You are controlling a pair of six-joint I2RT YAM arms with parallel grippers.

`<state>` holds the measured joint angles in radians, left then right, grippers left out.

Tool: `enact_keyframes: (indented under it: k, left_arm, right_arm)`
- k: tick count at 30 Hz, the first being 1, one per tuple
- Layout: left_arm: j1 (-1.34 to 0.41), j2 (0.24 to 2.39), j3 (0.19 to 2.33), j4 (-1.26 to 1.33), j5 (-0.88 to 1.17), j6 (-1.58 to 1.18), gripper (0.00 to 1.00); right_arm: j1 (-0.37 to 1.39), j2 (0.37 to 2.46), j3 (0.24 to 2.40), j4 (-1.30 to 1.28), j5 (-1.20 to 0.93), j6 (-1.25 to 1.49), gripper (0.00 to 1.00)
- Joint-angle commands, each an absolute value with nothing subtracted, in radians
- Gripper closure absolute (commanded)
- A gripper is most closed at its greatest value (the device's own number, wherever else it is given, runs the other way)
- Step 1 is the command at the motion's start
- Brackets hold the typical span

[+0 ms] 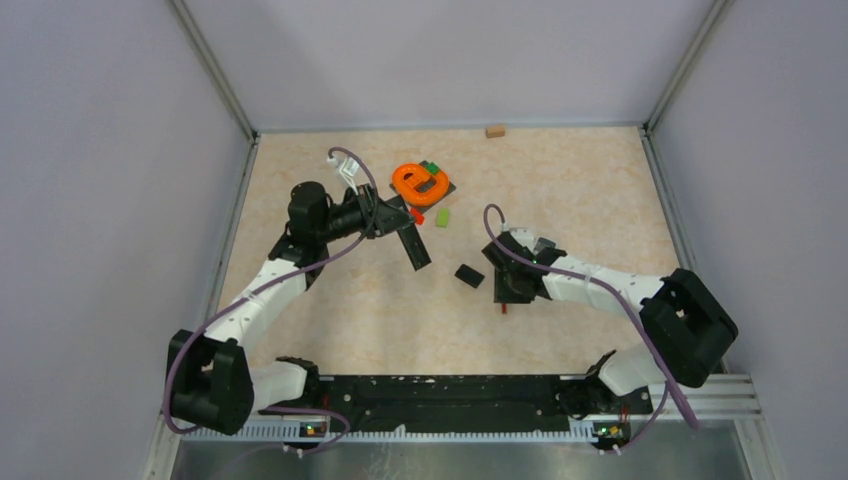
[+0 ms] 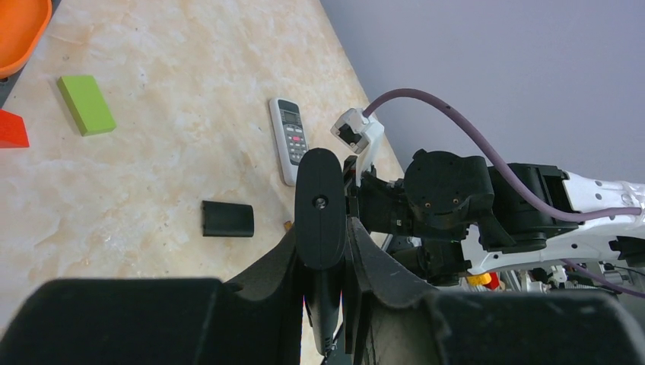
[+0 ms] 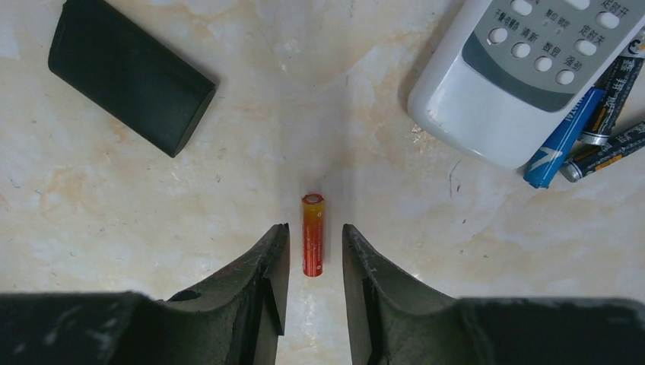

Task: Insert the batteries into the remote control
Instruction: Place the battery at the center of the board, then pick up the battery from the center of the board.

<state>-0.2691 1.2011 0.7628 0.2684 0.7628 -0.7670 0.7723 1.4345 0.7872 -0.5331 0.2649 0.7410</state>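
My left gripper is shut on a long black remote control and holds it above the table; in the left wrist view the remote stands up between the two fingers. My right gripper is open. Its fingers straddle an orange-red battery lying on the table, with gaps on both sides. This battery also shows in the top view. A blue battery and black-and-orange ones lie beside a white remote. A black battery cover lies loose to the left.
An orange ring toy on a dark plate, a green block and a red block lie behind the left gripper. A small wooden block sits at the back wall. Grey walls enclose the table.
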Motion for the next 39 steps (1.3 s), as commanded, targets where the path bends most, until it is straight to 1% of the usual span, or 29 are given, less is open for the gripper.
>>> enact_keyframes:
  k: [1,6,13,22,27,30,33,39]
  left_arm:
    - [-0.269,1.162,0.787,0.298,0.755,-0.751,1.00]
    - [-0.269,1.167,0.789,0.304,0.761,-0.757,1.00]
    - [-0.269,1.164,0.784,0.308,0.771,-0.762,1.00]
    - [-0.270,1.160,0.782,0.302,0.773,-0.768,1.00]
    - [-0.271,1.172,0.786,0.323,0.801,-0.788,1.00]
    - [-0.287,1.192,0.799,0.303,0.783,-0.784,1.00]
    - [-0.301,1.231,0.799,0.297,0.771,-0.824,1.00]
    - [-0.338,1.371,0.783,0.484,0.832,-1.000,1.00]
  right_arm:
    - [0.793,1.436,0.832,-0.568,0.288,0.728,0.66]
    - [0.802,1.439,0.822,-0.568,0.249,0.733,0.66]
    - [0.810,1.449,0.796,-0.533,0.242,0.721,0.73]
    - [0.810,1.507,0.820,-0.563,0.295,0.753,0.79]
    - [0.810,1.515,0.820,-0.568,0.304,0.750,0.95]
    - [0.811,1.489,0.831,-0.567,0.325,0.728,0.99]
    - [0.810,1.428,0.862,-0.554,0.326,0.688,0.99]
    - [0.810,1.299,0.948,-0.570,0.249,0.613,1.00]
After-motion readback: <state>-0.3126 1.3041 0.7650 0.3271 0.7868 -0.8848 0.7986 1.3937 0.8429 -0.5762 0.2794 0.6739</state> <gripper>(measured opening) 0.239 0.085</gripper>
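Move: The red battery I go for lies on the table just under my open right fingers, about 1 cm back, centred left to right and some 2 cm below. From that hand the black battery cover is about 6 cm ahead and 8 cm left; the white remote is about 10 cm ahead and 9 cm right, the spare batteries 5 cm ahead and 12 cm right. From my left hand the red battery is roughly 9 cm back, 21 cm right and 24 cm below. I ease my right hand back about 1 cm, then lower it about 1.5 cm over the red battery, shut my fingers until they pinch its sides, and lift it, rising about 4 cm with a little forward and left at the end. My left hand, still gripping the black remote control, holds in place, then starts down and right towards the battery, some 2 cm each way. ##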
